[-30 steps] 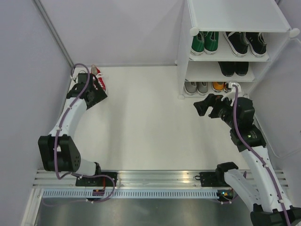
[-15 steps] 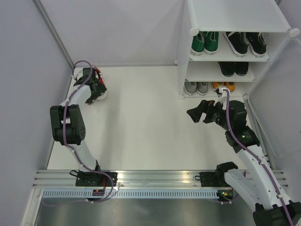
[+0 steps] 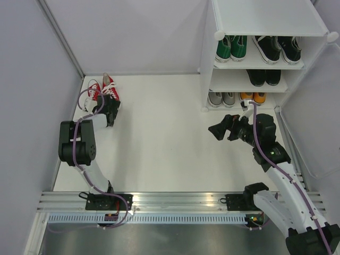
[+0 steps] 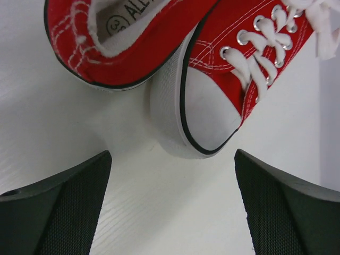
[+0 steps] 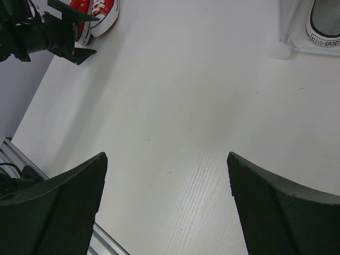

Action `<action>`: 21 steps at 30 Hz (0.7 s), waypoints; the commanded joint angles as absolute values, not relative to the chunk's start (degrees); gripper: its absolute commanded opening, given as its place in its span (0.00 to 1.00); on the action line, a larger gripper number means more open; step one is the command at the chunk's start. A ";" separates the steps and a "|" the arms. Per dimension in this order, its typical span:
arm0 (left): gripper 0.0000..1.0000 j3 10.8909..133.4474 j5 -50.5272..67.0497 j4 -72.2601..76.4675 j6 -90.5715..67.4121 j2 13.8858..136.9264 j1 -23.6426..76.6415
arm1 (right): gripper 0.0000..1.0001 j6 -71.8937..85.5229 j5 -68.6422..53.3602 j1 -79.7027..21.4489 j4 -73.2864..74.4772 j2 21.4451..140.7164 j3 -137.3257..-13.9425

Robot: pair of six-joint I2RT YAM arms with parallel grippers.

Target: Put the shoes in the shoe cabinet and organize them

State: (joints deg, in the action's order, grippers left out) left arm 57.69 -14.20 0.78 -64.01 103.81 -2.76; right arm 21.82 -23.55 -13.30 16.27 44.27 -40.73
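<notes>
A pair of red shoes (image 3: 102, 90) lies on the floor at the far left by the wall. My left gripper (image 3: 110, 112) stands just short of them, open. In the left wrist view the white toe cap of one red shoe (image 4: 212, 114) sits right ahead of the open left gripper (image 4: 172, 170), with the other red shoe (image 4: 119, 42) beside it. Nothing is between the fingers. My right gripper (image 3: 220, 130) hangs open and empty in front of the shoe cabinet (image 3: 265, 16), which holds green shoes (image 3: 231, 48), black shoes (image 3: 276, 49), grey shoes (image 3: 221, 98) and orange shoes (image 3: 252, 97).
Grey walls close in the white floor (image 3: 159, 133) on the left and at the back. The cabinet's front left foot (image 5: 280, 50) stands on the floor, a grey shoe's toe (image 5: 325, 24) behind it. A metal rail (image 3: 175, 204) runs along the near edge.
The left gripper has come down just in front of the red shoes and its jaws have widened, leaving the pair uncovered. The right gripper has drifted left, away from the cabinet.
</notes>
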 commanded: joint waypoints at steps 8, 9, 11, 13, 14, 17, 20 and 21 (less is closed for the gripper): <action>1.00 50.89 -17.05 22.58 -80.59 110.82 -2.64 | 0.96 21.09 -25.31 -13.97 13.71 45.09 -40.43; 1.00 51.41 -17.05 22.76 -81.03 111.44 -2.64 | 0.96 21.01 -25.31 -13.97 13.80 45.17 -40.43; 0.98 51.94 -16.88 23.20 -81.30 113.37 -2.64 | 0.96 21.01 -25.40 -13.97 13.80 45.26 -40.34; 0.90 52.29 -16.26 23.47 -82.00 114.25 -2.64 | 0.96 21.01 -25.31 -13.97 13.89 45.18 -40.25; 0.86 52.29 -16.00 23.99 -82.26 114.52 -2.64 | 0.96 21.01 -25.31 -13.97 13.89 45.18 -40.17; 0.67 52.03 -14.68 25.66 -82.09 115.31 -2.72 | 0.96 21.01 -24.96 -13.97 13.80 45.26 -39.90; 0.33 50.54 -11.96 30.57 -79.81 115.14 -2.72 | 0.96 21.18 -24.70 -13.97 13.62 45.09 -39.64; 0.16 49.41 -10.13 32.85 -79.20 114.96 -2.72 | 0.96 21.18 -24.70 -13.97 13.71 45.09 -39.64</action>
State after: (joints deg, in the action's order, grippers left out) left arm 51.94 -14.57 29.93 -81.19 113.25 -2.92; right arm 21.65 -24.53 -13.67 15.84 45.12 -40.07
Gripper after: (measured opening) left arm 0.366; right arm 0.960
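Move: The left hand, fingers wide open, is just short of the white toe of the right-hand red shoe. That shoe's middle is about 15 cm ahead and 4 cm to the left, nearly level. Beside it the left-hand red shoe, heel towards the robot, is centred some 14 cm ahead and 12 cm left. From the right hand, the right-hand red shoe is about 34 cm ahead, 56 cm left and 18 cm below. Forward about 5 cm and almost straight, the left hand drives its open fingers onto the toe of the right-hand red shoe, while the wrist tips the fingers up some 20 degrees towards level and turns slightly counter-clockwise. The advance then stops; the hand sinks about 2 cm and the fingers close by more than half, one above the other about the toe's rubber edge, with grip effort rising at the end. ##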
